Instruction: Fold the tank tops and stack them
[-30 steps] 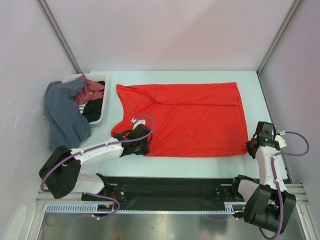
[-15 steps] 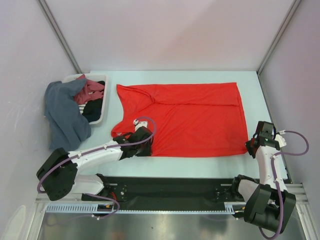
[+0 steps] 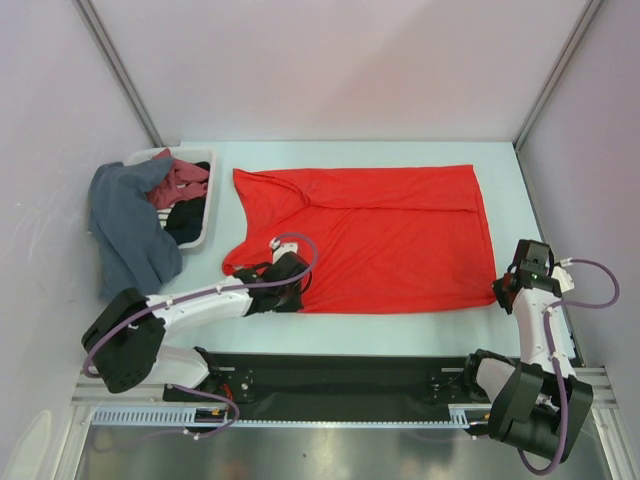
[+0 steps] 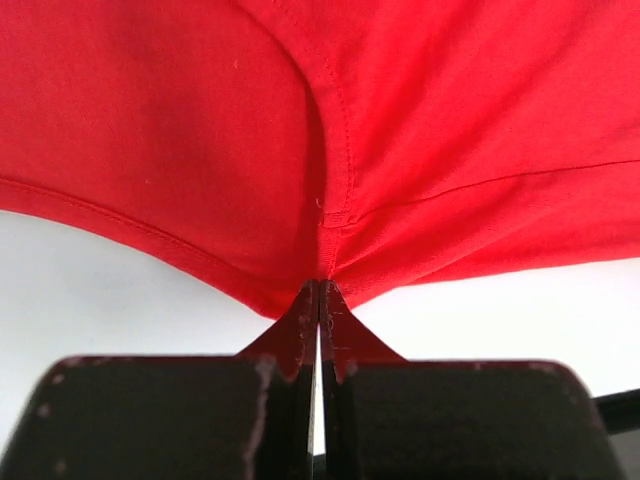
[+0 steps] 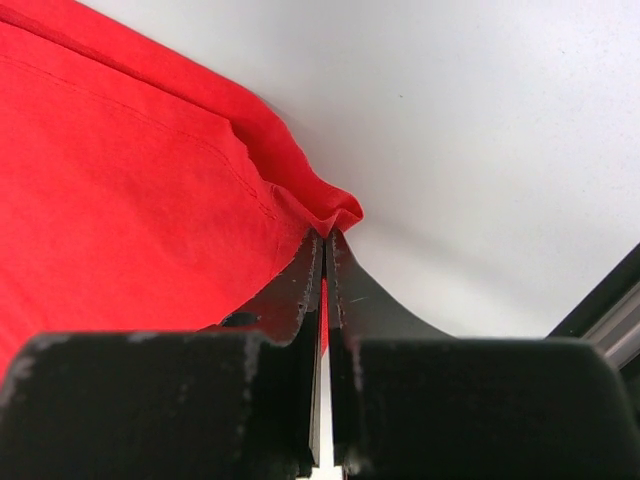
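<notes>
The bright red tank top (image 3: 390,240) lies spread flat on the pale table, its neck and straps toward the left. My left gripper (image 3: 290,288) is shut on its near edge by the lower armhole seam; in the left wrist view the closed gripper (image 4: 320,286) pinches red cloth (image 4: 330,150). My right gripper (image 3: 504,291) is shut on the top's near right corner, and the right wrist view shows that gripper (image 5: 326,236) holding a bunched red corner (image 5: 330,212). A dark cloth (image 3: 186,222) lies in the basket; I cannot tell what garment it is.
A white plastic basket (image 3: 206,236) stands at the left with maroon-pink cloth (image 3: 183,180) inside. A grey-blue garment (image 3: 125,225) drapes over its left side onto the table (image 3: 350,152). Grey walls close in the back and both sides.
My left gripper opened, slid slightly right along the red top's near edge, and closed on it. The right gripper kept its hold on the corner and barely moved.
</notes>
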Robot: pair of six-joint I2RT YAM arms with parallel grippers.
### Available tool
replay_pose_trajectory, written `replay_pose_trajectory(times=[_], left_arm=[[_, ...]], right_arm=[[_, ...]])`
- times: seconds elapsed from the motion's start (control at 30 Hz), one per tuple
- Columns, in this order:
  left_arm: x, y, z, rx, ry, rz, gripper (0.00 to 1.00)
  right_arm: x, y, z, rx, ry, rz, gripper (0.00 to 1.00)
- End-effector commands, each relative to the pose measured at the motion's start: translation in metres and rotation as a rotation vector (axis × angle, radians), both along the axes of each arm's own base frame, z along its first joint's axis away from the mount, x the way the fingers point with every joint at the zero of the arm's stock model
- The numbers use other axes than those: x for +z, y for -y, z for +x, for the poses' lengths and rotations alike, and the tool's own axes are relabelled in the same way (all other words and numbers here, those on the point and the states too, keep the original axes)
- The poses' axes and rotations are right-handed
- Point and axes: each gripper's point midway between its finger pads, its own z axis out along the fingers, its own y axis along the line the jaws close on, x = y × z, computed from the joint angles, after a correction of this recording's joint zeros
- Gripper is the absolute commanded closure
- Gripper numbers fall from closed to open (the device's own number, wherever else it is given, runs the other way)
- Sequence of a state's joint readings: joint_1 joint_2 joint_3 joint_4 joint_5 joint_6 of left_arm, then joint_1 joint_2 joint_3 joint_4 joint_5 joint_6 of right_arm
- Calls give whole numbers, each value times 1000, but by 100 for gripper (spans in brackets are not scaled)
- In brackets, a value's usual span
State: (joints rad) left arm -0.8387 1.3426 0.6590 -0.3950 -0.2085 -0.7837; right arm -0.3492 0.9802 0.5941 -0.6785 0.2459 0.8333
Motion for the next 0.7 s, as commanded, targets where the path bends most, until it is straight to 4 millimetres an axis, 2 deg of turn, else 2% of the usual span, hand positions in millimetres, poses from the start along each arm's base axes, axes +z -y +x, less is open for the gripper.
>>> replay_pose_trajectory(times=[0.0, 0.17, 0.37, 0.5, 0.53, 0.6, 0.63, 0.67], left_arm=[[32, 13, 21, 1, 76, -21, 99], [57, 21, 45, -12, 108, -46, 99], [81, 10, 84, 39, 139, -75, 100], [84, 7, 103, 59, 141, -66, 99], [82, 6, 107, 60, 134, -60, 100], [85, 2, 117, 78, 139, -63, 100], [81, 1, 120, 80, 127, -54, 100], [87, -1, 128, 95, 138, -64, 100]], right_arm=[[24, 10, 21, -7, 73, -35, 100], [33, 12, 37, 3, 101, -31, 100], [42, 19, 64, 4, 111, -43, 100], [45, 20, 84, 14, 112, -40, 100], [40, 20, 87, 15, 88, -36, 100], [45, 21, 99, 19, 88, -42, 100], [45, 20, 102, 21, 80, -53, 100], [45, 22, 109, 21, 72, -56, 100]])
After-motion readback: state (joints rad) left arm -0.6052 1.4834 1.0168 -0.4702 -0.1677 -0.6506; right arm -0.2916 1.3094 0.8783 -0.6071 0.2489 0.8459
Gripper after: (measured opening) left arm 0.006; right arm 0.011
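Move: Roughly 36 cm straight ahead of the left hand, and 3 cm lower, lies the far edge of the spread red tank top, whose near hem both hands already pinch. The flap's seam crosses about 27 cm straight ahead. The bin stands some 28 cm ahead and 28 cm left, the grey-blue garment about 20 cm ahead and 38 cm left. From the right hand, the far edge's right end is about 36 cm straight ahead and 4 cm below. Lifting and carrying the pinched near hem forward over the red tank top, towards its far edge, both hands keep their fingers shut. The left goes about 11 cm forward and climbs 7 cm, most of the rise coming early; the right goes some 8 cm forward, rising more gently by 2 to 3 cm. ##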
